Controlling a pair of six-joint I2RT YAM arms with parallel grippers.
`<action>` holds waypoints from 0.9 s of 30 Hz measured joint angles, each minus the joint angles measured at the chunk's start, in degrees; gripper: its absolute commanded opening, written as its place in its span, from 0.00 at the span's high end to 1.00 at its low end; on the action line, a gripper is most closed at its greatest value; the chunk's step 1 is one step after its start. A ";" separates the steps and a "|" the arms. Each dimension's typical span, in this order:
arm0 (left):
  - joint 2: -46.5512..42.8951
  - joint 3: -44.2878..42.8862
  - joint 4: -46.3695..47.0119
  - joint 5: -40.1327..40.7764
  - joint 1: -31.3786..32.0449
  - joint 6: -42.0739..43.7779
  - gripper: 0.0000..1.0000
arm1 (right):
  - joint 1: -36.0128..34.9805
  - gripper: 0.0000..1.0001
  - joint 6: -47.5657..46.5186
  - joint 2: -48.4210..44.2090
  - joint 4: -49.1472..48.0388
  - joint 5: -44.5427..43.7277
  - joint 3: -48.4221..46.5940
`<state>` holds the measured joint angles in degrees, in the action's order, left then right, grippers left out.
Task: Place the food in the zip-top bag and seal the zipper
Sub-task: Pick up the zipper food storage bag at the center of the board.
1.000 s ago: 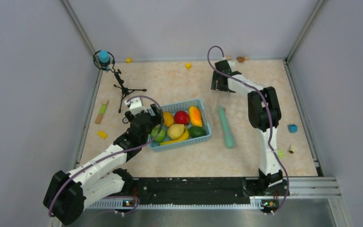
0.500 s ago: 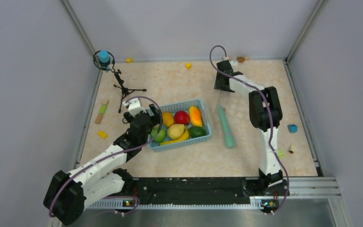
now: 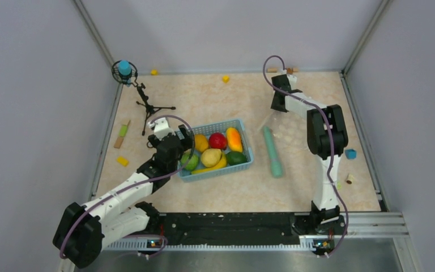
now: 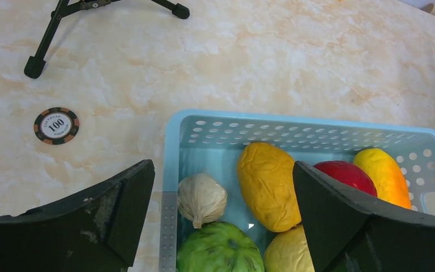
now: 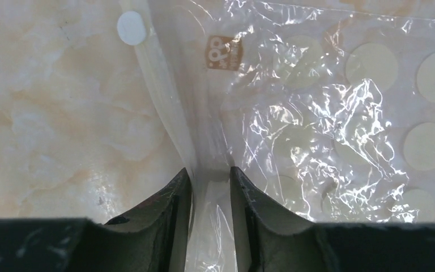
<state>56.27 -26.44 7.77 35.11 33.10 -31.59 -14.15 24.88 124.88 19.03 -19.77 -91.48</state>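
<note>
The food lies in a light-blue basket (image 3: 226,123): a red fruit (image 3: 218,140), an orange one (image 3: 234,139), a dark green one (image 3: 236,158), a banana (image 3: 212,168). My left gripper (image 3: 188,148) hangs open over the basket's left end. In the left wrist view its fingers straddle the basket (image 4: 294,122) rim, above a pale bulb (image 4: 202,198) and a green melon (image 4: 220,249). The clear zip-top bag (image 3: 286,127) lies at the back right. My right gripper (image 3: 277,105) pinches its zipper (image 5: 158,96) rim, and the plastic (image 5: 328,113) bunches between the fingers.
A long teal stick (image 3: 271,152) lies between the basket and the bag. A black tripod (image 3: 147,105) stands at the back left, with a poker chip (image 4: 56,125) near its feet. Small yellow blocks (image 3: 225,79) and a blue block (image 3: 350,153) are scattered along the edges. Grey walls enclose the table.
My right gripper has narrowed onto the bag's rim and moved to the right with it. The left arm has stayed still.
</note>
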 measured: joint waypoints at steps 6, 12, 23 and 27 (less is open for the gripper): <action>0.15 0.00 0.00 0.11 -0.02 -0.02 0.03 | 0.83 0.98 0.50 -0.44 -1.68 0.07 1.14; 0.17 0.00 -0.02 -0.50 -0.02 -0.17 0.03 | 0.83 1.00 -1.60 -0.94 -2.58 -0.81 1.84; -1.07 0.00 0.20 -8.41 -0.07 -1.25 0.03 | 1.29 1.00 -12.17 -10.99 -2.25 -2.01 3.45; -1.49 0.00 1.09 -13.00 -0.07 -1.31 0.03 | 1.31 1.00 -14.88 -21.31 -3.91 -0.42 6.80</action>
<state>54.78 -26.44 8.86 22.11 33.04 -32.91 -12.84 10.00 103.57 15.11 -20.18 -84.68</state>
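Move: The right gripper, part open, stands just above the table, straddling the zipper edge of the zip-top bag. The bag's middle lies about 8 cm to its right, roughly level fore and aft. From the same hand, the teal tube is some 20 cm back and 4 cm left, the food basket about 19 cm back and 22 cm left, and the yellow cube 15 cm ahead and 19 cm left. From the left hand, the bag is some 18 cm ahead, 37 cm right and 13 cm below. Ease the right gripper another 2 to 3 cm to the right while shutting its fingers to pinch the bag's zipper edge near the middle, then pull it quickly straight up about 15 cm, tipping the fingertips up some 15 degrees. As it rises, shift the open left gripper about 4 cm to the right, across the food basket, turning slightly clockwise. ##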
